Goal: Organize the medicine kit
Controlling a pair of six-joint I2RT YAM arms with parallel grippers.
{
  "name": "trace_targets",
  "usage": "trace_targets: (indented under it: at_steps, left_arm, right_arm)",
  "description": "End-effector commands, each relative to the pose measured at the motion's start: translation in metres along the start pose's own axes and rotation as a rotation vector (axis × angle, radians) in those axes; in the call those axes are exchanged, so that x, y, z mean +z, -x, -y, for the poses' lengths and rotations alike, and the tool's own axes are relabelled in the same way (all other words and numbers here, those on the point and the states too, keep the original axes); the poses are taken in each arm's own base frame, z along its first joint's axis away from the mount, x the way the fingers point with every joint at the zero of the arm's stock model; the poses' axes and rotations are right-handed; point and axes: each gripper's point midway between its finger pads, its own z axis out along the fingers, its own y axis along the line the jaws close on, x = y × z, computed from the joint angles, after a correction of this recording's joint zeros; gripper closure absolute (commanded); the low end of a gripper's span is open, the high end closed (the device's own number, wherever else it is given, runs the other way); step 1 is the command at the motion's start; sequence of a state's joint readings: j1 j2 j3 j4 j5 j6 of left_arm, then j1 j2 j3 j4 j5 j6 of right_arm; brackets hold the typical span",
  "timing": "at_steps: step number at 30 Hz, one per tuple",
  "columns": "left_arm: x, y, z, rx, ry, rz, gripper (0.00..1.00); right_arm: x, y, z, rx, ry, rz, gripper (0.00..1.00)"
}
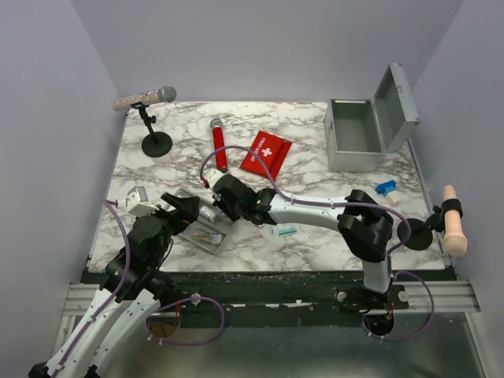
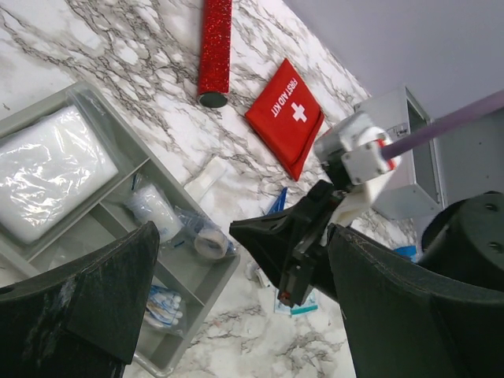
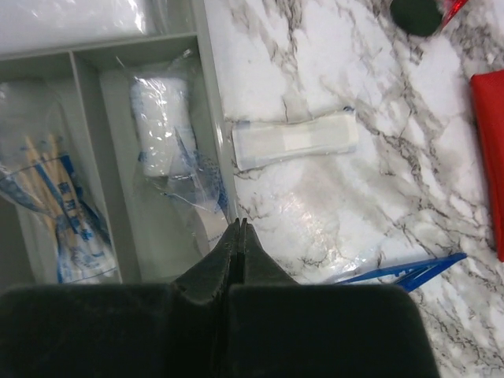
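Note:
The medicine kit (image 1: 358,135) is a grey metal box standing at the back right with its lid raised; its side also shows in the left wrist view (image 2: 409,169). My right gripper (image 3: 242,225) is shut with nothing between its fingers, its tips over the right wall of the shallow grey tray (image 3: 206,118). From above, the right gripper (image 1: 214,206) reaches across to that tray (image 1: 206,244). My left gripper (image 2: 244,299) is wide open just beside it, holding nothing, at the tray's near left (image 1: 183,211).
The tray holds a bagged gauze roll (image 3: 161,126), bagged swabs (image 3: 55,205), a tape roll (image 2: 209,244) and a white packet (image 2: 47,169). On the table lie a plaster strip (image 3: 295,140), a blue item (image 3: 409,272), a red first-aid pouch (image 1: 265,153), a red tube (image 1: 218,146) and a teal packet (image 1: 285,231). A microphone stand (image 1: 156,143) is at the back left.

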State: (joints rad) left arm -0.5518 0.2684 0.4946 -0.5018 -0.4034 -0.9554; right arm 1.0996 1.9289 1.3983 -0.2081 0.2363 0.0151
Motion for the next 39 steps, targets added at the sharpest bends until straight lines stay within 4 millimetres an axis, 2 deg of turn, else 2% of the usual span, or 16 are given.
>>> trace_targets:
  at_steps: [1,8,10,17,22,26,28,30,32,39]
  left_arm:
    - [0.001,-0.002,-0.006,0.002,0.020,0.001,0.03]
    - [0.003,-0.005,-0.006,-0.003,0.018,-0.005,0.03]
    - [0.004,-0.006,-0.007,-0.001,0.020,-0.008,0.03]
    - [0.005,-0.007,-0.007,-0.001,0.021,-0.013,0.03]
    - [0.005,-0.009,-0.007,-0.006,0.022,-0.017,0.03]
    - [0.004,-0.008,-0.008,-0.004,0.025,-0.014,0.03]
    - [0.004,-0.007,-0.008,-0.002,0.026,-0.011,0.03]
    - [0.004,-0.007,-0.007,-0.001,0.023,-0.011,0.03]
    - [0.005,-0.007,-0.007,-0.004,0.024,-0.012,0.03]
    - [0.006,-0.007,-0.007,0.003,0.029,-0.012,0.03]
  right_arm:
    - [0.010,-0.020,-0.002,0.002,-0.029,-0.082,0.99]
    - [0.013,-0.036,-0.014,-0.006,0.040,-0.139,0.99]
    - [0.011,-0.035,-0.021,-0.012,0.080,-0.129,0.99]
    - [0.002,-0.025,-0.028,-0.006,0.120,-0.091,0.99]
    - [-0.001,-0.026,-0.037,-0.026,0.153,-0.091,0.99]
    - [-0.007,-0.019,-0.015,0.037,0.015,-0.046,0.99]
    - [-0.020,0.000,-0.012,0.064,0.018,0.031,0.99]
    - [-0.028,0.018,-0.022,0.067,0.088,0.089,0.99]
    - [-0.026,0.026,-0.040,0.059,0.180,0.085,0.99]
    - [-0.008,0.015,-0.071,0.057,0.328,0.030,0.99]
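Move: The bagged tape roll, at the right-hand end of the tray's front compartment, lies about 4 cm below the right hand, 2 cm to its left and 1 cm back. The gauze roll is some 5 cm farther left of the tape and 2 cm farther out; the cotton swabs lie 6 cm back and 5 cm left of the hand, the bandage strip 6 cm ahead and 1 cm left. From the left hand the tape is roughly 4 cm ahead, 7 cm right and 15 cm below. With its fingers already shut, the right hand dips about 3 cm to the bagged tape roll, then draws slowly back nearly 3 cm at that low height, apparently pressing and nudging the bag into the compartment with its closed fingertips. It then rises quickly by about 6 cm and swings some 3 cm left over the tray, the fingers still shut and empty and the wrist turning a little counter-clockwise. ##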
